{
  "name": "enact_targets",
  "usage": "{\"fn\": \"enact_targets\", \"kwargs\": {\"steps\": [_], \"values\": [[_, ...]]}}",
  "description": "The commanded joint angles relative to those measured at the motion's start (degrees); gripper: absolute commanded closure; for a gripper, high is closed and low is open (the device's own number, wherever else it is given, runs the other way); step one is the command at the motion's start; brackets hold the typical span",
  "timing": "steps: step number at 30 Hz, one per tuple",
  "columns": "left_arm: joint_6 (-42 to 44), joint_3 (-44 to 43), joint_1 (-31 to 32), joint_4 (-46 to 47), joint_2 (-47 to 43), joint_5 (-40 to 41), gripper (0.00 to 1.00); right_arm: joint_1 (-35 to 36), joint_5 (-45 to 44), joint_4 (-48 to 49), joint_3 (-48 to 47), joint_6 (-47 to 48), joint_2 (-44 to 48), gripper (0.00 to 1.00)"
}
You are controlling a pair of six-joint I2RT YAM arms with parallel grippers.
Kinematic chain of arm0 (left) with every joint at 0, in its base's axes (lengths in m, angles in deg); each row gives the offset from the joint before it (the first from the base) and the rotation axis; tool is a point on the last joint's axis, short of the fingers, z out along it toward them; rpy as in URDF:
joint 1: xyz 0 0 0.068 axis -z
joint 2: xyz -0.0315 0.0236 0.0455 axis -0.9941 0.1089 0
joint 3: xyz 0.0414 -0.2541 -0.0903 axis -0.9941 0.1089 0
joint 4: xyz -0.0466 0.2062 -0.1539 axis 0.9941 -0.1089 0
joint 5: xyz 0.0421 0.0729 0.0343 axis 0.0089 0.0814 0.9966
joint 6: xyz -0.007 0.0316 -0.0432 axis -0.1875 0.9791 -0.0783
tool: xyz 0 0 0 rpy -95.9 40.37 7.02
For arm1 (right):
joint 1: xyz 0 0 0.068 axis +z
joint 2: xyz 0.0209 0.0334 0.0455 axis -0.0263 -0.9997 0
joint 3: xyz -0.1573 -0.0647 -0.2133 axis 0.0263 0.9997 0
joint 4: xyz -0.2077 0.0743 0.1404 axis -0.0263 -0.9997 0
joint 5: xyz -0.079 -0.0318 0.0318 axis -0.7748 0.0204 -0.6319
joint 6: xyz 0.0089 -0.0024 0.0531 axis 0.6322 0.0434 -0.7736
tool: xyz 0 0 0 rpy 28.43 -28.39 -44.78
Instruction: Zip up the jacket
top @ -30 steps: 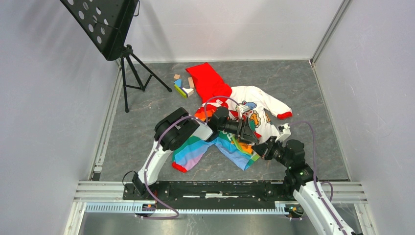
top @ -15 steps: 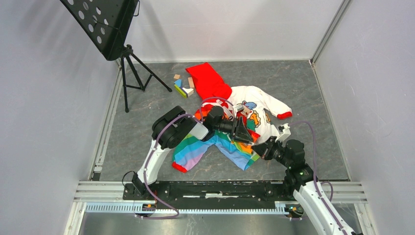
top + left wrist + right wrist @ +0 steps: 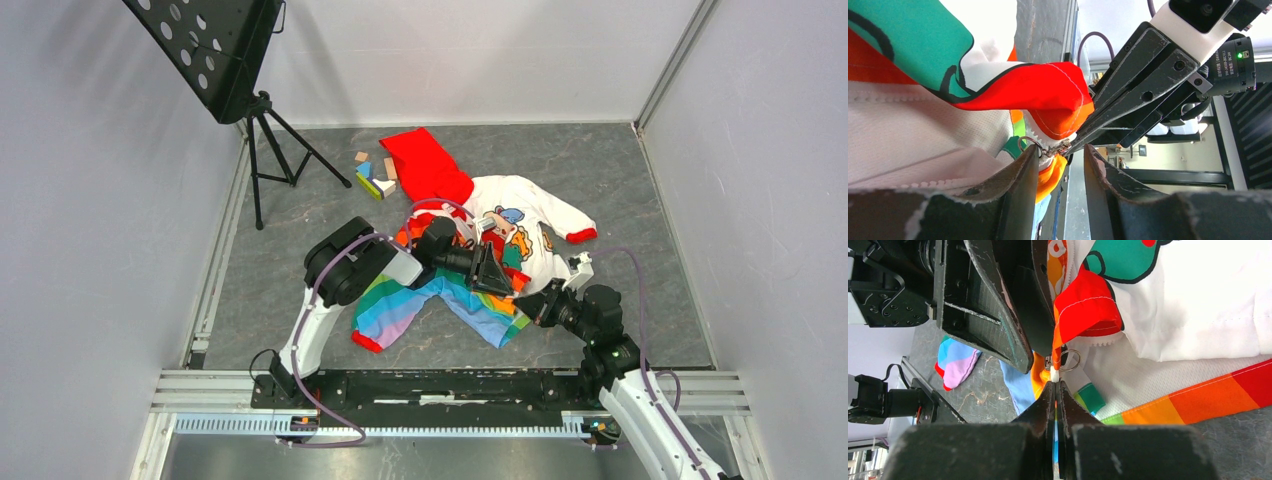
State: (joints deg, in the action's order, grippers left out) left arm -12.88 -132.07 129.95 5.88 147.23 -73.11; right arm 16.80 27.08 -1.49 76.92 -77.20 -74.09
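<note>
The jacket (image 3: 530, 215) lies spread on the table, red hood (image 3: 425, 165) at the back and rainbow stripes toward the front. My right gripper (image 3: 1054, 383) is shut on the white bottom end of the zipper, just below the metal pull ring (image 3: 1071, 360). My left gripper (image 3: 1060, 150) stands open at the same spot. The pull ring (image 3: 1029, 144) rests at the tip of its left finger, and the small chain crosses the mouth of the jaws. A red and orange fold of cloth (image 3: 1048, 95) hangs over the zipper. In the top view the two grippers meet at the jacket's lower hem (image 3: 510, 290).
Several coloured wooden blocks (image 3: 372, 175) lie left of the hood. A black music stand (image 3: 225, 60) on a tripod stands at the back left. Walls close in both sides, and the metal rail (image 3: 450, 385) runs along the front.
The left gripper's jaws have narrowed, and it has shifted slightly left along the hem. The right gripper has kept its pinch and has not moved.
</note>
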Motion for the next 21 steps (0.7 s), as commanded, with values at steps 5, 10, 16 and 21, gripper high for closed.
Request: {"fn": "enact_targets", "kwargs": {"steps": [5, 10, 16, 21], "values": [[2.9, 0.9, 0.5, 1.1, -2.8, -1.8, 0.65, 0.0, 0.0, -0.2, 10.7, -0.7, -0.2, 1.00], [3.7, 0.9, 0.5, -0.1, -3.1, -1.3, 0.73, 0.0, 0.1, -0.3, 10.9, -0.7, -0.1, 1.00], [5.2, 0.4, 0.4, -2.6, -4.0, 0.2, 0.81, 0.0, 0.1, -0.4, 10.8, -0.3, -0.2, 1.00], [11.6, -0.1, 0.3, -11.0, -6.4, 3.2, 0.93, 0.0, 0.0, -0.7, 10.3, 0.4, -0.7, 1.00]]}}
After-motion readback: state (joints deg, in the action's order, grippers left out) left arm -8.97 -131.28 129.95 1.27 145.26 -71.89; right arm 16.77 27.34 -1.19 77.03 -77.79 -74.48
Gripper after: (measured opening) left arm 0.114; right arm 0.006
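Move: Just off the left fingertips, about 2 cm to the hand's right and level with it, is the zipper slider with its ring pull; the slider lies only some 1 cm ahead and 1 cm left of the right hand. From the left hand, the folded red-orange jacket corner is about 3 cm ahead and 1 cm right, while the white sleeve's red cuff is roughly 12 cm ahead, 13 cm right and 5 cm lower. Closing the left fingers from nearly half open to almost shut, the left hand pinches the slider's pull end, easing down and to its left by less than half a centimetre and tilting only a few degrees. The right hand stays put with its fingers shut, still gripping the white zipper end just below the slider. ##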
